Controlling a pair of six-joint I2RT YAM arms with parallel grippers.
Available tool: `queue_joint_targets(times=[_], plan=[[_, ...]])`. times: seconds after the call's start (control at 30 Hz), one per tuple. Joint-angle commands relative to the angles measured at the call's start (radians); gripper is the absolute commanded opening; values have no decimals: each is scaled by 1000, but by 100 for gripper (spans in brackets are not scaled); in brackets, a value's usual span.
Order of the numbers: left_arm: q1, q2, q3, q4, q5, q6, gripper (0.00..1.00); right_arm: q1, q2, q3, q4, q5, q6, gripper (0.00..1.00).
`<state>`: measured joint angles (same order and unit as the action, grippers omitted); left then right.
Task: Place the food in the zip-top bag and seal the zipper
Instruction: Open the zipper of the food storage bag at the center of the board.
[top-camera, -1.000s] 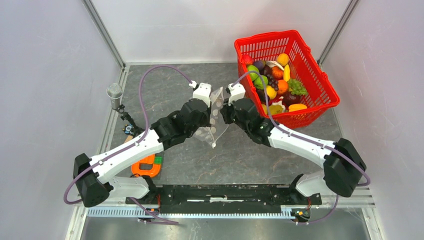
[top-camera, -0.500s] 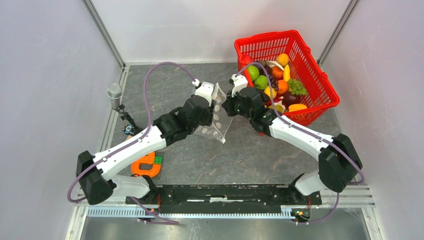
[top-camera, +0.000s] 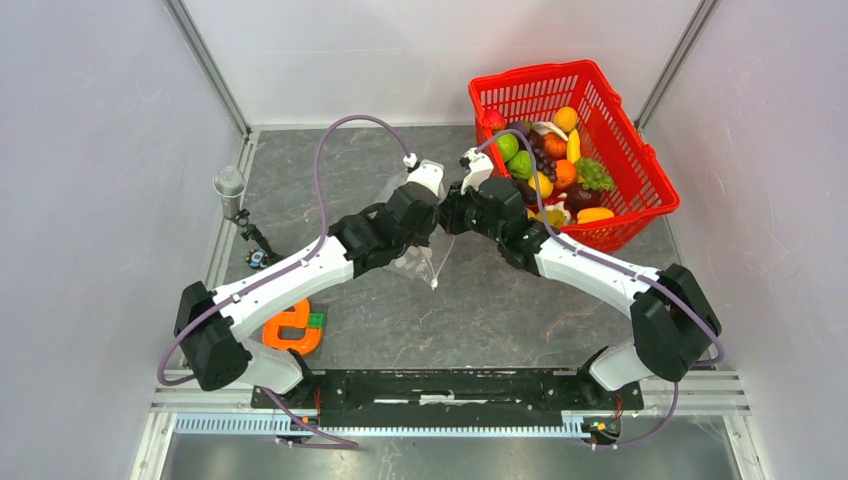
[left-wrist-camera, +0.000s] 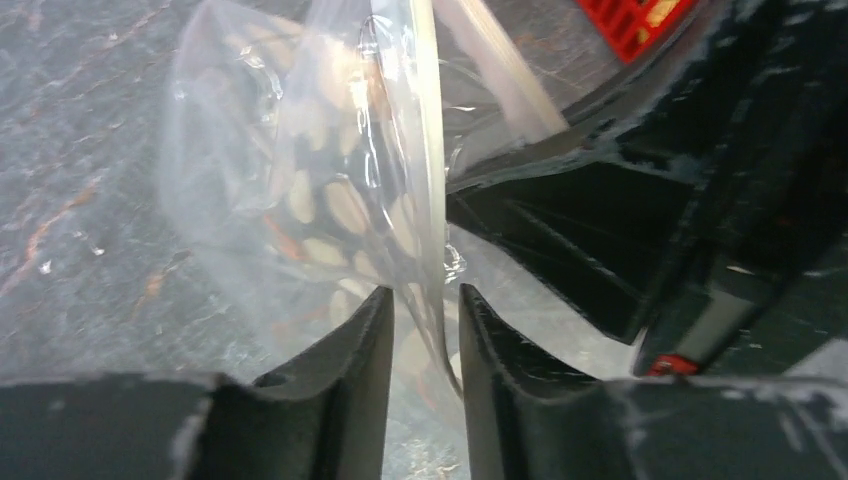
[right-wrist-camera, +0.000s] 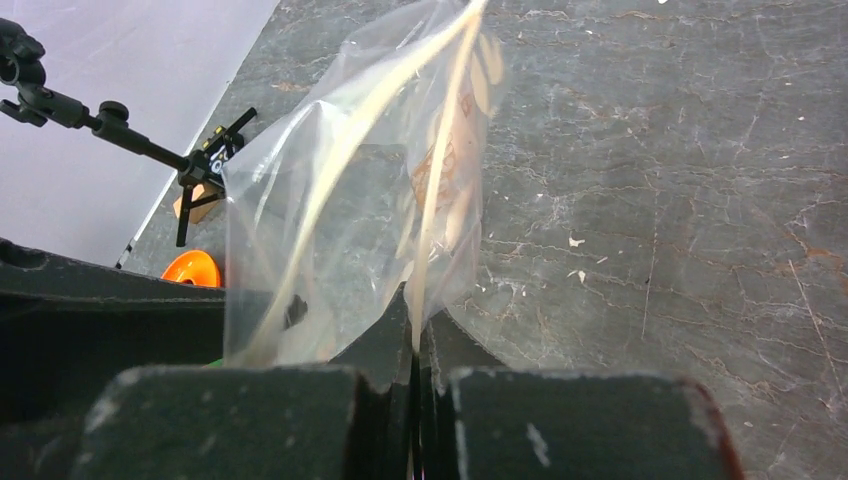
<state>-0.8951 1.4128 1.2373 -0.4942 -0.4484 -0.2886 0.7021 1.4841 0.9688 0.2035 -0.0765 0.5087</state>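
Note:
The clear dotted zip-top bag (top-camera: 428, 262) hangs between my two grippers above the table, mid-scene. My right gripper (right-wrist-camera: 415, 330) is shut on the bag's whitish zipper (right-wrist-camera: 440, 170) edge; from above this right gripper (top-camera: 452, 212) sits just left of the basket. My left gripper (left-wrist-camera: 425, 310) is open, and the zipper (left-wrist-camera: 428, 150) strip runs loosely through the gap between its fingers (left-wrist-camera: 372, 345). Seen from above, the left gripper (top-camera: 432, 205) nearly touches the right one. The food (top-camera: 545, 160), glossy toy fruits and vegetables, lies piled in the red basket (top-camera: 530, 76). I cannot see any food inside the bag (left-wrist-camera: 300, 180).
A flat orange toy (top-camera: 290, 330) lies by the left arm's base. A microphone on a small stand (top-camera: 230, 185) is at the table's left edge. The basket stands at the back right, close behind the right wrist.
My left gripper has opened from shut and its wrist has shifted right toward the right gripper. The right gripper has closed on the bag's mouth edge. The bag now hangs lower, partly under the wrists.

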Motion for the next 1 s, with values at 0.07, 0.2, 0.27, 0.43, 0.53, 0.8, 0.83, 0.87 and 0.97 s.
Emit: queue_joint_targets(times=[0.07, 0.2, 0.27, 0.43, 0.53, 0.8, 0.83, 0.87, 0.97], plan=[[22, -32, 7, 4, -81, 48, 12, -14, 25, 49, -5, -37, -55, 0], [50, -30, 6, -36, -96, 39, 2, -40, 40, 69, -61, -62, -117, 0], [68, -50, 8, -57, -85, 31, 2, -50, 60, 112, -137, -17, -182, 0], [80, -106, 66, -123, 26, 3, 2, -55, 133, 244, -300, 70, -308, 1], [80, -68, 139, -210, 115, -34, 2, -53, 193, 313, -359, 151, -344, 2], [99, -5, 144, -271, 94, -60, 2, -55, 242, 347, -329, 66, -403, 15], [106, 3, 138, -272, 86, -65, 2, -54, 234, 346, -319, 29, -408, 21], [119, 12, 134, -271, 87, -67, 2, -55, 223, 343, -307, -11, -411, 24], [154, 32, 116, -242, 102, -69, 2, -55, 190, 334, -281, -115, -416, 36]])
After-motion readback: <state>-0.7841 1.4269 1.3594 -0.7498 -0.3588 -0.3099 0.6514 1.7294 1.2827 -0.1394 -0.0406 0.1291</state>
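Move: Between the left hand's half-open fingers runs the near lip of the food storage bag's zipper, right at the hand point; the far lip lies some 3 cm to the right and 3 cm ahead of it, pinched at the right hand's shut fingertips. The bag's pouch hangs about 5 cm back, 3 cm left and 9 cm below the left hand. From the right hand the red basket's middle is roughly 25 cm to the right, 11 cm ahead and 12 cm lower. Closing on the near lip, the left fingers draw it about 4 cm to the left, away from the right hand, then lift it some 3 cm and lower it again. The right hand carries the far lip about 6 cm forward and 5 cm down, drifting right and turning some 25 degrees so its fingers point more steeply down, and near the end its fingers part slightly around the lip. ##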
